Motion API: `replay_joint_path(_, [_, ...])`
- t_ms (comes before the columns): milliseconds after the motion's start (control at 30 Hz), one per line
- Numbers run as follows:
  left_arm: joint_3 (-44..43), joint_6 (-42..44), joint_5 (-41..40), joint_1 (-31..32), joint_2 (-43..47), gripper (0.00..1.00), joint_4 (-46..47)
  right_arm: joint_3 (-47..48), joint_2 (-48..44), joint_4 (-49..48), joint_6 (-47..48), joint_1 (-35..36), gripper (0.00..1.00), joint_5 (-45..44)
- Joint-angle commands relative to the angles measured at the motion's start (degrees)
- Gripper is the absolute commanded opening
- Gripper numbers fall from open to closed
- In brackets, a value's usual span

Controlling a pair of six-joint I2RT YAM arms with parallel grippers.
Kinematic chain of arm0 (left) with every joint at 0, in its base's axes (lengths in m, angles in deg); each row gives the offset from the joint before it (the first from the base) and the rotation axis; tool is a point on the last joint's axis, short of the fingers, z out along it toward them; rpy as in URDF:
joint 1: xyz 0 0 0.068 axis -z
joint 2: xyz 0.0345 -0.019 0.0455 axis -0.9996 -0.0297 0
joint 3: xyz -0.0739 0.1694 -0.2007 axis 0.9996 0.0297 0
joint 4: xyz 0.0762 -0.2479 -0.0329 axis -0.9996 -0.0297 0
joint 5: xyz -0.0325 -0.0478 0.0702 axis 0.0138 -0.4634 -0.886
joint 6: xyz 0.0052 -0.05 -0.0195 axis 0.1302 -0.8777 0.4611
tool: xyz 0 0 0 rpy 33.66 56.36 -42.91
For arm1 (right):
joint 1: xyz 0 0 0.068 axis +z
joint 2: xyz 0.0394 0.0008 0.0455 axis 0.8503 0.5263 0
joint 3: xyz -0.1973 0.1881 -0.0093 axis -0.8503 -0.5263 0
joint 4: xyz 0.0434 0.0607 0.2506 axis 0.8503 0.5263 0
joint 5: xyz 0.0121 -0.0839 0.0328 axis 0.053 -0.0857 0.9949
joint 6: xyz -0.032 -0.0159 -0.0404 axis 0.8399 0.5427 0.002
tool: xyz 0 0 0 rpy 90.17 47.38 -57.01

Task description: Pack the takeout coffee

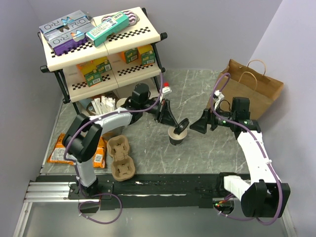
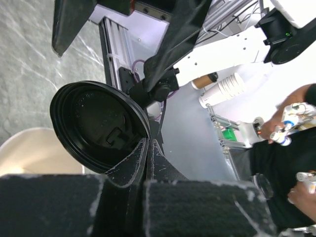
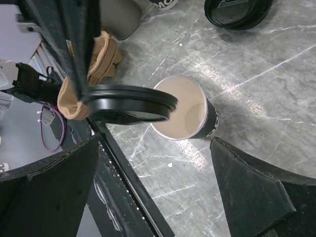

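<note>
The takeout coffee cup (image 1: 176,138) stands uncovered on the marble table, cream wall with a dark band, empty inside (image 3: 185,113). Just above its right rim hangs its round black lid (image 1: 182,126), tilted. My left gripper (image 1: 175,123) is shut on the lid's edge. In the left wrist view the lid (image 2: 96,126) is pinched at its rim by the left gripper (image 2: 148,148), with the cup's rim (image 2: 29,148) below it. My right gripper (image 1: 200,126) is open beside the cup on its right, and the right wrist view shows this gripper (image 3: 153,192) wide with nothing in it.
A brown paper bag (image 1: 254,86) lies at the back right. The brown pulp carrier (image 1: 121,158) sits front left, with snack packets (image 1: 59,150) beside it. A cup of white sticks (image 1: 101,104) stands under the shelf (image 1: 98,44). Another black lid (image 3: 237,10) lies on the table.
</note>
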Motion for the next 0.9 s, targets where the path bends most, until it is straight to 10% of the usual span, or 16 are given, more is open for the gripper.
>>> replay_joint_path(0, [1.11, -10.26, 2.76, -0.06, -3.01, 0.01, 13.04, 0.87, 1.18, -0.48, 0.86, 0.06, 1.0, 1.24])
replay_joint_path(867, [2.0, -9.06, 0.29, -1.29, -9.17, 0.01, 11.22, 0.35, 6.19, -4.7, 0.76, 1.11, 1.0, -4.3])
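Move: The upright coffee cup stands almost straight below the left hand, which already holds a black lid: about 1 cm ahead, 1 cm to the right and 12 cm down to its middle. From the open right hand, the coffee cup is roughly 9 cm to the left, level in reach and 10 cm lower. Another black lid lies on the table some 16 cm ahead and 9 cm left of the coffee cup. Downward about 5 cm, quickest at first, the left hand brings the black lid, still pinched in its closed fingers, towards the coffee cup's rim, edging 1 cm forward and rolling some 10 degrees so its top side tips forward. The right hand, fingers staying wide open and clear of the coffee cup, sinks about 3 cm beside it and moves 2 cm forward. ##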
